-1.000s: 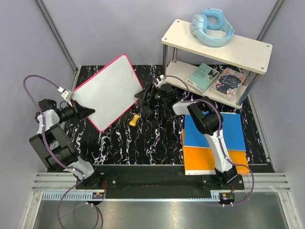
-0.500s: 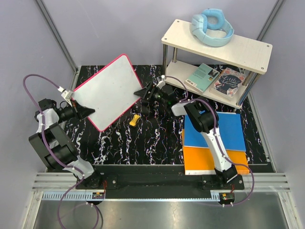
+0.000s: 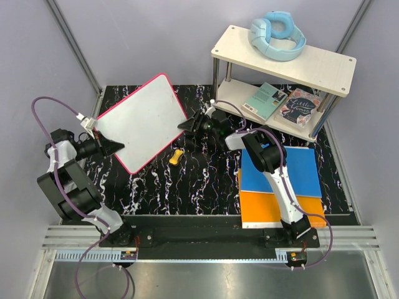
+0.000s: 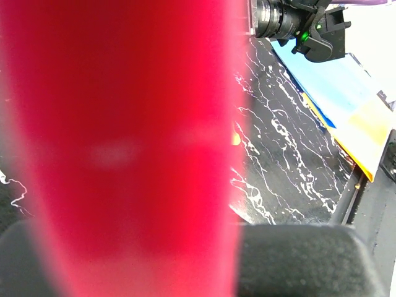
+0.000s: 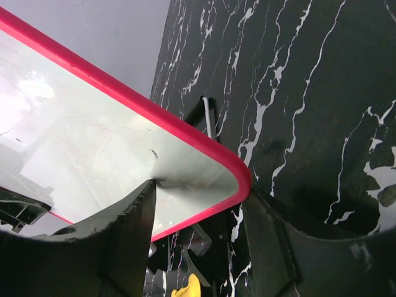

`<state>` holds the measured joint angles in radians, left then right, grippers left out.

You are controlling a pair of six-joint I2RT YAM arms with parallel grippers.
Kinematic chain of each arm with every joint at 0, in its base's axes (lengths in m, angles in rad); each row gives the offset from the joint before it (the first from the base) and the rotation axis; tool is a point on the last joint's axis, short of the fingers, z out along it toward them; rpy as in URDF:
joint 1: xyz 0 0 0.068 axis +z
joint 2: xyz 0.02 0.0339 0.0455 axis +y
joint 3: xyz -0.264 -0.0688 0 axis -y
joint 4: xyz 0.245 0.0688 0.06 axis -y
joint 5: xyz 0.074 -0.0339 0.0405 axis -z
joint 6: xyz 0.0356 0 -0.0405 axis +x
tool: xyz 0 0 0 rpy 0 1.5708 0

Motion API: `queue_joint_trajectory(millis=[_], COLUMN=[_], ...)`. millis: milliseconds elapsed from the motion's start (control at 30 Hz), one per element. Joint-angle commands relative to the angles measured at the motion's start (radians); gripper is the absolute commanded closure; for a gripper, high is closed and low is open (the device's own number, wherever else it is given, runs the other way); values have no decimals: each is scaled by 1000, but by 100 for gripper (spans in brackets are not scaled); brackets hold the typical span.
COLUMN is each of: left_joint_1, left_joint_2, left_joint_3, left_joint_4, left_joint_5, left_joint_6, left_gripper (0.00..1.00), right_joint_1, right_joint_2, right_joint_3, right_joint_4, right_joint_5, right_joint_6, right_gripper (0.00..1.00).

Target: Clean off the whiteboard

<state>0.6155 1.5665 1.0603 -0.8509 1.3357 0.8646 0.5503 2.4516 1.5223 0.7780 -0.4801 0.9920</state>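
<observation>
The whiteboard (image 3: 143, 121), white with a pink-red rim and no writing visible, is tilted up off the black marbled table. My left gripper (image 3: 115, 147) is shut on its left edge. In the left wrist view the blurred red rim (image 4: 124, 154) fills the frame beside a black finger pad (image 4: 303, 260). My right gripper (image 3: 187, 126) is open at the board's right corner. In the right wrist view (image 5: 198, 189) one fingertip (image 5: 145, 192) touches the white face (image 5: 93, 142), and the other finger (image 5: 266, 223) stands just outside the rounded corner.
A small yellow object (image 3: 177, 156) lies on the table below the board's right corner. A two-tier shelf (image 3: 324, 65) at the back right holds blue headphones (image 3: 277, 35) and two books (image 3: 265, 101). Blue (image 3: 299, 168) and orange (image 3: 268, 208) flat rectangles lie under the right arm.
The right gripper has shifted and turned slightly at the board's right corner. The board has settled a little lower. The left gripper keeps its hold.
</observation>
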Motion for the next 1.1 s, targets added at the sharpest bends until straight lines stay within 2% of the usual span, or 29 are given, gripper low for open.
queue_joint_trajectory(millis=[0,167,567,700,733,833,1033,1067], left_joint_1=[-30,-31,-34,-45,-48,-46,-48,-48], left_joint_2=[-3,-8,69,90,93,110,101,95], left_joint_3=[23,21,-17,4,10,33,38,33], left_joint_4=[-94,-94,-91,-86,-77,-60,-4,12], left_joint_5=[-167,-168,-216,-240,-250,-288,-336,-343], left_joint_6=[-4,-6,13,-13,-25,-75,-147,-160], left_gripper=[100,100,100,90,81,70,57,52], right_joint_1=[11,11,11,11,11,11,10,11], right_joint_2=[-65,-83,-134,-151,-154,-169,-220,-224], right_joint_3=[104,88,-85,-103,-105,-114,-162,-166], right_joint_4=[178,175,222,216,210,185,122,119], right_joint_5=[-64,-71,-49,-41,-40,-31,5,5], right_joint_6=[-1,-1,-7,-16,-18,-30,-72,-73], right_gripper=[36,35,30,25,24,20,9,9])
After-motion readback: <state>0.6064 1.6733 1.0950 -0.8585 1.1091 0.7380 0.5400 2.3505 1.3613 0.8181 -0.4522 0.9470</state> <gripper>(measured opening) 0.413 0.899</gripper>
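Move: The whiteboard, held at both sides, has its middle about 9 cm ahead, 7 cm right and 5 cm below the left hand, and roughly 14 cm left, 3 cm ahead and 4 cm above the right. The black stand beneath lies some 15 cm right and 13 cm below the left hand, level with it; 7 cm back, 6 cm left and 5 cm below the right. The yellow eraser lies 11 cm back and 2 cm left of the right hand, 6 cm lower, and 19 cm right, 2 cm ahead and 15 cm below the left. The whiteboard is let down towards the stand's hooks: the left hand, pinching its lower-left edge, sinks slowly, then faster, about 5 cm in all, tipping down some 15 degrees, easing left and opening its fingers late. The right hand draws the right corner back and right about 2 cm each, dipping briefly before rising again, while its half-open fingers widen around that corner. ##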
